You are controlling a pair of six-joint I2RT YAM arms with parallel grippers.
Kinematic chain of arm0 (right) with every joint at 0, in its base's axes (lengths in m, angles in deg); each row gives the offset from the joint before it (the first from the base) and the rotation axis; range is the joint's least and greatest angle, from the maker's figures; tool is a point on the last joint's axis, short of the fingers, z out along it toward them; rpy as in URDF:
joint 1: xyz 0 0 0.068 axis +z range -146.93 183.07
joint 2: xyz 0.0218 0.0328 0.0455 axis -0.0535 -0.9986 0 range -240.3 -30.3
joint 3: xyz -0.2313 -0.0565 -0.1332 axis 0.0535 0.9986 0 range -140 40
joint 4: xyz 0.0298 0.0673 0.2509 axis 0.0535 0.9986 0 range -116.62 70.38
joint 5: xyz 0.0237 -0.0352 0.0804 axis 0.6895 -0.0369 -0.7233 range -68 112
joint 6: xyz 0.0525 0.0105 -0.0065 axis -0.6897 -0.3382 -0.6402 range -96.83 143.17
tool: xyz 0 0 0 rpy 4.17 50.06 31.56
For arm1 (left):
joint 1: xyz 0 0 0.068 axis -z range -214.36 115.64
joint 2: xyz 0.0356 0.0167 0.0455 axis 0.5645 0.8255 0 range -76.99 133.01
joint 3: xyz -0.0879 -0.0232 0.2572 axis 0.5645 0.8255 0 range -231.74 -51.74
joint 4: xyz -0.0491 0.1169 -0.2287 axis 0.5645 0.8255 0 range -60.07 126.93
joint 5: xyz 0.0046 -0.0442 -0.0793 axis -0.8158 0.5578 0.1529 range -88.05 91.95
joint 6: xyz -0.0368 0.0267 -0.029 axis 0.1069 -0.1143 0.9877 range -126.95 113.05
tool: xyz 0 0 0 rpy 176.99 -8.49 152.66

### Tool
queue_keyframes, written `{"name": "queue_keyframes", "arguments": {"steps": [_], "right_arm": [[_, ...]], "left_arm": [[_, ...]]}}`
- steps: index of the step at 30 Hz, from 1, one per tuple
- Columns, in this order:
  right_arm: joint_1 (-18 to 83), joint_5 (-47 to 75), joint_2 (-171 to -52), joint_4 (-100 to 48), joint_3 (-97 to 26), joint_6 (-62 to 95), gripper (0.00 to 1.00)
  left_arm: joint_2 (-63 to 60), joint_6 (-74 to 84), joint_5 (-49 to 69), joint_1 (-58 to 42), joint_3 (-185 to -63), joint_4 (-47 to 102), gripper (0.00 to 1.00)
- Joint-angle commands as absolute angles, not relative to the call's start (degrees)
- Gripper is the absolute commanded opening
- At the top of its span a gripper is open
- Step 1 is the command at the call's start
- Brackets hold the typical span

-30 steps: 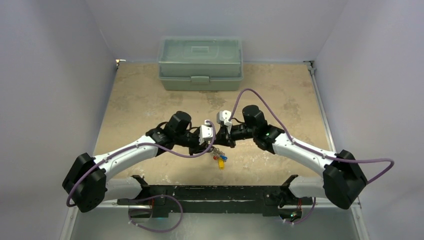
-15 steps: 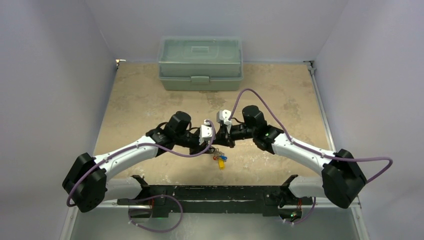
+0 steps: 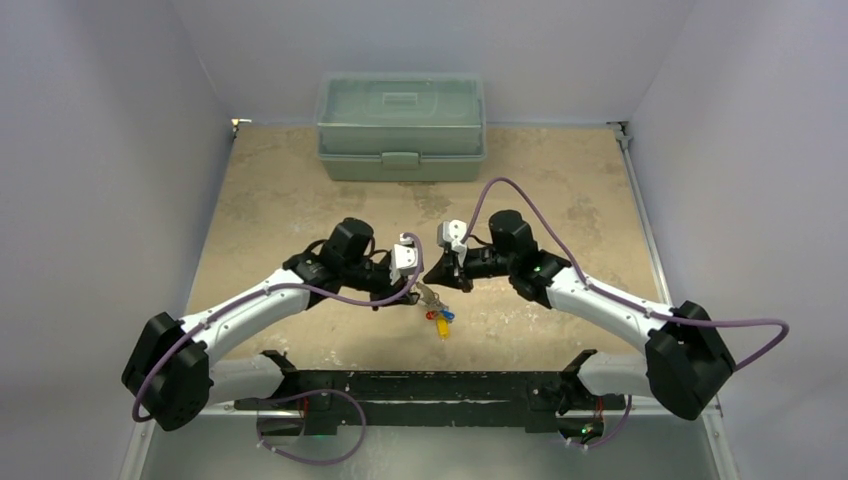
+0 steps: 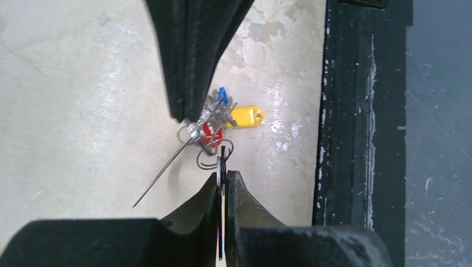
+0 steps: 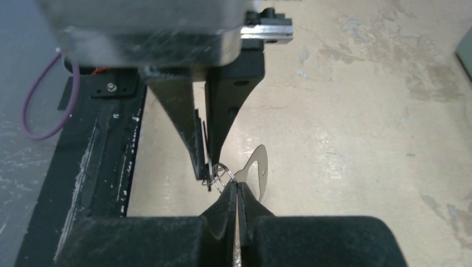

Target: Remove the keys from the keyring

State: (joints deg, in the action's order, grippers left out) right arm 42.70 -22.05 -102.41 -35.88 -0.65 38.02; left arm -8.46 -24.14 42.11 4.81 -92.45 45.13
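Above the table's front middle, my two grippers meet tip to tip. My left gripper point(image 3: 419, 290) point(image 4: 223, 173) is shut on a thin flat key seen edge-on, with small wire rings point(image 4: 213, 157) just past its tips. My right gripper point(image 3: 446, 282) point(image 5: 237, 186) is shut at the end of the keyring point(image 5: 260, 167), a flat grey loop that sticks out past its fingertips. In the left wrist view the keyring point(image 4: 161, 172) is a thin slanted line. The other keys point(image 3: 438, 318) point(image 4: 214, 118) hang below with red, blue and yellow tags.
A green lidded toolbox point(image 3: 401, 127) stands at the back of the table. The black mounting rail point(image 3: 430, 385) point(image 4: 362, 139) runs along the near edge, close under the hanging keys. White walls close in both sides.
My left arm has drawn back to the left, so the gap between the two wrists is a little wider. The hanging keys stay about where they were.
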Motion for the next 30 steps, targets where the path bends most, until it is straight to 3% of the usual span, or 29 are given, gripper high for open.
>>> {"name": "queue_keyframes", "arguments": {"steps": [1, 17, 24, 30], "right_arm": [[41.89, -21.32, -100.55, -31.66, -0.84, 44.94, 0.0], [41.82, -21.5, -98.54, -22.04, -3.04, 51.66, 0.06], [41.79, -21.27, -97.73, -21.7, -5.68, 49.92, 0.29], [41.78, -19.97, -97.9, -19.6, -8.94, 52.18, 0.39]], "left_arm": [[-10.18, -29.23, 40.19, 3.29, -97.0, 49.91, 0.0], [-8.78, -40.58, 35.96, 3.19, -108.84, 56.67, 0.0], [-8.02, -44.47, 38.78, 3.23, -111.55, 60.04, 0.0], [-7.74, -47.7, 40.79, 3.25, -112.1, 62.21, 0.0]]}}
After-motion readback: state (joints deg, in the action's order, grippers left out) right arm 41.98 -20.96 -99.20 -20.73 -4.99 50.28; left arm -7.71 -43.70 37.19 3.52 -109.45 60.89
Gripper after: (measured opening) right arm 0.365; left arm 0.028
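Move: The left fingers already pinch the keyring's wire loops, which sit about 1 cm to the right of and 1 cm below that hand. From the shut right fingers the loops lie about 3 cm back, 2 cm left and 3 cm below. From the left hand, the grey carabiner is level fore-and-aft, 3 cm right and 2 cm below; the yellow tag hangs 6 cm back, 5 cm right and 6 cm below. The left hand lifts the pinched keyring about 7 cm and forward; the right eases right, opening its fingers. ##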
